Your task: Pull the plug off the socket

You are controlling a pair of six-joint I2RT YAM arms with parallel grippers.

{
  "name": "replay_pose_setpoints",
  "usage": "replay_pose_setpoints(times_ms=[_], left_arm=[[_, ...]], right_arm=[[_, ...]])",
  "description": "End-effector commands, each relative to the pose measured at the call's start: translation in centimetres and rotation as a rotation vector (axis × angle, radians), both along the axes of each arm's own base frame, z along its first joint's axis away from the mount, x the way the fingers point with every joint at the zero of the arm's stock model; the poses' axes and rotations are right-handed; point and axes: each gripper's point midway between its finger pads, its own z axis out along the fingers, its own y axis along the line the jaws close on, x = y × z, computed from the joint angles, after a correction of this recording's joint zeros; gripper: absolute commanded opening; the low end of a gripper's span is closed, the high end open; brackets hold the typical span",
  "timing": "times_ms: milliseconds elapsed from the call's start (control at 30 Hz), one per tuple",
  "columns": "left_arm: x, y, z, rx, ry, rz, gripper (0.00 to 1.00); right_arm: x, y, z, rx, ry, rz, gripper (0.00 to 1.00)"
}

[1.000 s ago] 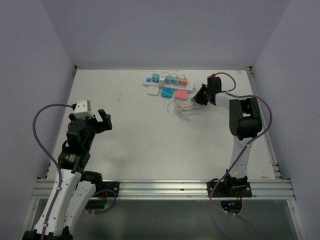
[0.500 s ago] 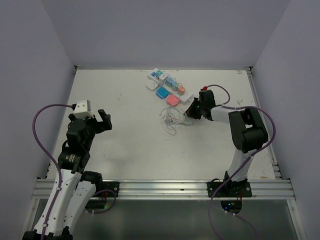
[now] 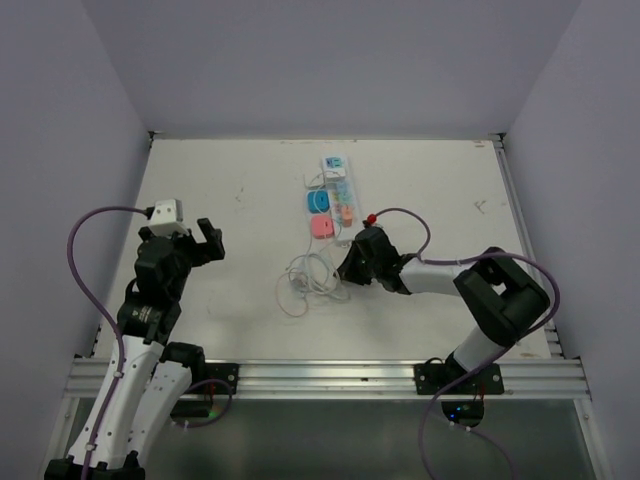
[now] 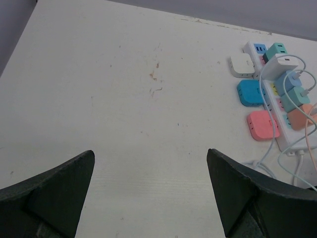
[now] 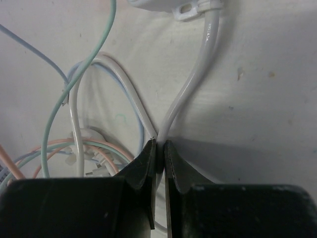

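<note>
The socket [image 3: 341, 180] is a long white power strip lying lengthwise at mid-table, also in the left wrist view at right [image 4: 287, 143]. Several pastel plug cubes [image 4: 295, 96] sit in it, with thin cables [image 3: 305, 280] trailing toward me. My right gripper [image 3: 347, 270] lies low on the table just below the strip's near end, shut on the strip's thick white cord [image 5: 198, 79], which is pinched between the fingertips [image 5: 159, 148]. My left gripper [image 3: 208, 240] hovers open and holds nothing at the table's left, well away from the strip [image 4: 150, 153].
Three loose cubes lie left of the strip: white [image 4: 241, 64], blue [image 4: 251, 91], pink [image 4: 262, 125]. Thin coloured cables loop in a tangle [image 5: 79, 144] left of my right fingers. Walls close in the table at the back and sides.
My right gripper has dragged the cord toward me and leftward; the strip, its plugs and the loose cubes followed and swung from crosswise to lengthwise. The left arm has not moved.
</note>
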Motion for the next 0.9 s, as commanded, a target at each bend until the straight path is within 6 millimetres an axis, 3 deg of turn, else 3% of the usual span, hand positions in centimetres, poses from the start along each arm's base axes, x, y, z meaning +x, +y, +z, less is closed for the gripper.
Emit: replay_pose_setpoints(times_ms=[0,100,267,333,500,733,867], left_arm=[[0.4,-0.1,0.7,-0.012,-0.028,0.006,0.99],[0.4,-0.2,0.7,-0.014,-0.023,0.005,0.99],[0.5,-0.2,0.3,-0.013,-0.01,0.001,0.99],[0.6,-0.3,0.2,-0.015,-0.003,0.0,0.99],[0.7,-0.4,-0.1,-0.015,0.009,-0.006,0.99],[0.8,-0.4,-0.2,-0.014,0.012,-0.006,0.99],[0.8,-0.5,-0.4,-0.014,0.017,-0.009,0.99]], right_arm=[[-2.1,0.4,0.7,-0.038,-0.02,-0.007,0.0],[-2.9,0.4,2.1,-0.068,-0.062,0.009,0.06],[-3.0,-1.3,4.4,-0.147,-0.132,0.023,0.29],[-2.5,-1.6,6.3,-0.161,-0.192,0.04,0.39],[-1.1,-3.4,8.4,-0.257,-0.291,0.039,0.57],[2.2,-5.8,8.2,-0.407,-0.373,0.067,0.77],[4.1,-6.2,7.5,-0.468,-0.412,0.105,0.86]])
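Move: The strip's power cord is still pinched in the right hand's shut fingers, low over the table. The orange plug, nearest on the strip, lies about 16 cm ahead and 2 cm right of that hand, some 3 cm higher. The pink plug lies 13 cm ahead and 5 cm left, and the cable coil about 7 cm left, nearly level. From the left hand the orange plug is roughly 18 cm ahead, 38 cm right and 18 cm below. The power cord is tugged a last 3 cm or so back towards the robot by the right hand, then let go as the fingers spread wide. The hand lifts about 7 cm clear, then swings right and forward towards the strip's orange-plug end, sinking slightly at the last, its fingers turning some 25 degrees clockwise to point more forward. ##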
